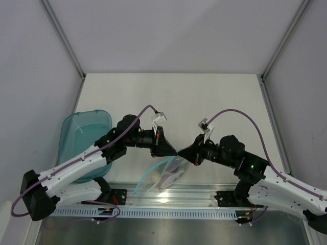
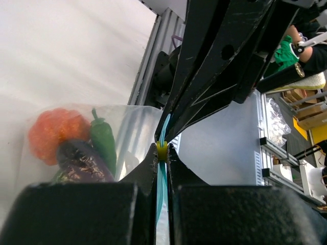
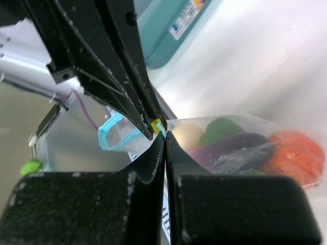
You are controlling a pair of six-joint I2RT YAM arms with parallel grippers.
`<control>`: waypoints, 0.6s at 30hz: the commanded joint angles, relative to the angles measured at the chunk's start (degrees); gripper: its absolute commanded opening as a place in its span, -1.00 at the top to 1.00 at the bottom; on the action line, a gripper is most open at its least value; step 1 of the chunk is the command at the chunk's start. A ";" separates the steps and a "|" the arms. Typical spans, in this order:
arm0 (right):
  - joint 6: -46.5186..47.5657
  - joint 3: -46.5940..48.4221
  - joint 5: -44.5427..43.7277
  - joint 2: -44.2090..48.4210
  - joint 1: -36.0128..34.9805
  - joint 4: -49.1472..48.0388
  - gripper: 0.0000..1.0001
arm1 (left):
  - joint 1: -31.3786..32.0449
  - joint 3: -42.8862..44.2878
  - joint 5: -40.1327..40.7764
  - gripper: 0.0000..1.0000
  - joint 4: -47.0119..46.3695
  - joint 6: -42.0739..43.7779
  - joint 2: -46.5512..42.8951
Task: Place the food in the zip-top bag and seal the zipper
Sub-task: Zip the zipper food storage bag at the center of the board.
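Note:
The clear zip-top bag [image 1: 166,173] hangs between my two grippers above the table's near edge. Inside it lie the food pieces: an orange fruit [image 2: 53,133], a green pod [image 2: 103,140], a purple eggplant [image 2: 82,161], a cream egg [image 3: 186,135] and a green pepper [image 3: 222,127]. My left gripper [image 2: 162,150] is shut on the light-blue zipper [image 2: 160,189], right at a small yellow slider [image 2: 162,147]. Tip to tip with it, my right gripper [image 3: 165,137] is shut on the same strip beside the slider [image 3: 156,124]. A slack loop of the zipper [image 3: 110,133] bows out beyond the left gripper's fingers [image 3: 117,66].
A teal translucent tray [image 1: 84,140] stands at the left of the table, partly under my left arm. A metal rail [image 1: 168,196] runs along the near edge, below the hanging bag. Grey walls close in the back and both sides.

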State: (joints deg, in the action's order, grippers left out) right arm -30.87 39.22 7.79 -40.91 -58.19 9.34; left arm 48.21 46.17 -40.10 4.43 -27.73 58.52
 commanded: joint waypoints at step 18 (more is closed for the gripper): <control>13.47 2.79 21.47 2.68 7.83 -0.29 0.43 | 0.40 1.38 -6.22 0.99 4.28 0.92 -1.04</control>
State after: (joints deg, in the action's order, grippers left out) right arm -20.69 39.62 21.19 -37.80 -51.48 9.54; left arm 48.42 46.52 -43.66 9.78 -26.50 58.46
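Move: The zip bag's yellow slider is already between the left fingertips. From the right hand, pinching the strip's short end, it lies level and about 2 cm to the left. The bag hangs below: the tomato is some 2 cm ahead, 3 cm right and 14 cm below the right hand. The open zipper strip sags roughly 6 cm back, 8 cm left and 7 cm below the left hand. The right fingers open about a quarter and let go of the short strip end beside the slider. After a slight forward nudge, the right hand backs off up and to the right, about 2 cm, rolling some 10 degrees. The left keeps its pinch on the slider, carrying it about 2 cm back and 1 cm down after a tiny forward start. ##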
